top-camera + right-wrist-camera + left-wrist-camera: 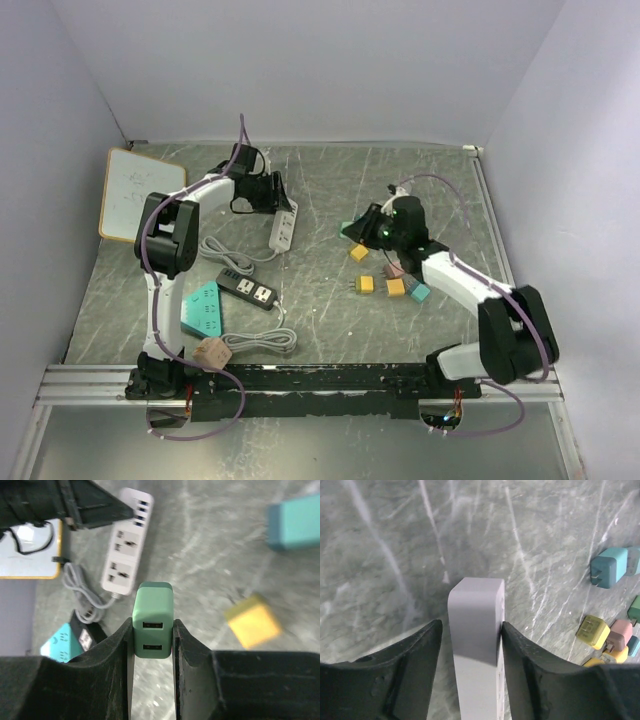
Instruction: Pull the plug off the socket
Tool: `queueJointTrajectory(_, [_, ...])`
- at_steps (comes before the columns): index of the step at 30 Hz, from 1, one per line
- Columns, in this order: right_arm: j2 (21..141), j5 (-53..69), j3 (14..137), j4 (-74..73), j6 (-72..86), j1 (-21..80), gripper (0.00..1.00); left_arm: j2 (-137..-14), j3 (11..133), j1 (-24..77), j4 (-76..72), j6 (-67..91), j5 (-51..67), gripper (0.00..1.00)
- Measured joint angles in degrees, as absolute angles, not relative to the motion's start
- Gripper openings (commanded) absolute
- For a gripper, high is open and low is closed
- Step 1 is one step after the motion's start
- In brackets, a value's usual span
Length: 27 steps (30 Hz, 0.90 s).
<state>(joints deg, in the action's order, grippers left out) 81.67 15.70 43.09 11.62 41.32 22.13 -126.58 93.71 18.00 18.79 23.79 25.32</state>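
Observation:
The white power strip [283, 232], the socket, lies on the grey table at centre-left. Its end [476, 630] stands between the fingers of my left gripper [471, 624]. The right finger touches its side, and a narrow gap shows at the left finger, so the jaws are slightly open around it. My right gripper [152, 625] is shut on a green plug [152, 610] with two USB ports. It holds the plug above the table, apart from the strip [127, 550], whose outlets stand bare. In the top view the right gripper [362, 228] hovers to the right of the strip.
A black power strip [247, 287] with grey cable, a teal triangular socket [202, 308] and a beige plug [212, 353] lie near the left arm. Yellow, pink and teal plugs [385, 282] are scattered at centre-right. A whiteboard [140, 193] lies at far left.

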Motion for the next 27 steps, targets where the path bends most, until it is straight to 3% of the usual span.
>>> queueJointTrajectory(2, [77.43,14.81,40.16,8.58,39.57,20.12,0.00,-126.80,93.67,17.28,19.59,23.31,25.12,0.81])
queueJointTrajectory(4, [73.49,14.04,37.50,4.93,38.11,18.20,0.00,-126.93,93.56,16.67,20.03,23.09,24.97,0.86])
queueJointTrajectory(15, [57.01,18.22,32.05,-11.68,34.72,16.69,0.00,-124.49,93.08,15.59,22.37,20.67,23.51,0.89])
queueJointTrajectory(27, [55.64,21.23,25.80,-15.03,39.66,27.49,0.00,-109.58,88.58,15.14,21.41,18.81,24.23,0.86])
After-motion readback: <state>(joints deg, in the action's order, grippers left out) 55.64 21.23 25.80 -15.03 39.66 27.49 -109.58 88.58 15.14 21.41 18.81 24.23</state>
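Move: The left hand still has its open fingers around the far end of the white power strip, whose middle lies about 5 cm back, 2 cm left and slightly below. The right hand holds the green plug in the air. The bare table it is taken to is some 18 cm back, 3 cm right and 11 cm below; one yellow plug lies about 11 cm back and 5 cm right, another 2 cm back and 4 cm right, and the strip 4 cm ahead and 14 cm left. The left fingers spread wide and let go of the white strip's far end, the hand easing about 3.5 cm left, then rising some 10 cm clear as its fingers tip outward. The right hand keeps its pinch on the green plug and carries it away from the strip, first back and to the right, then on back and down, about 17 cm nearer the base and 5 cm lower, ending beside the nearer yellow plug while its fingers tip further down. ##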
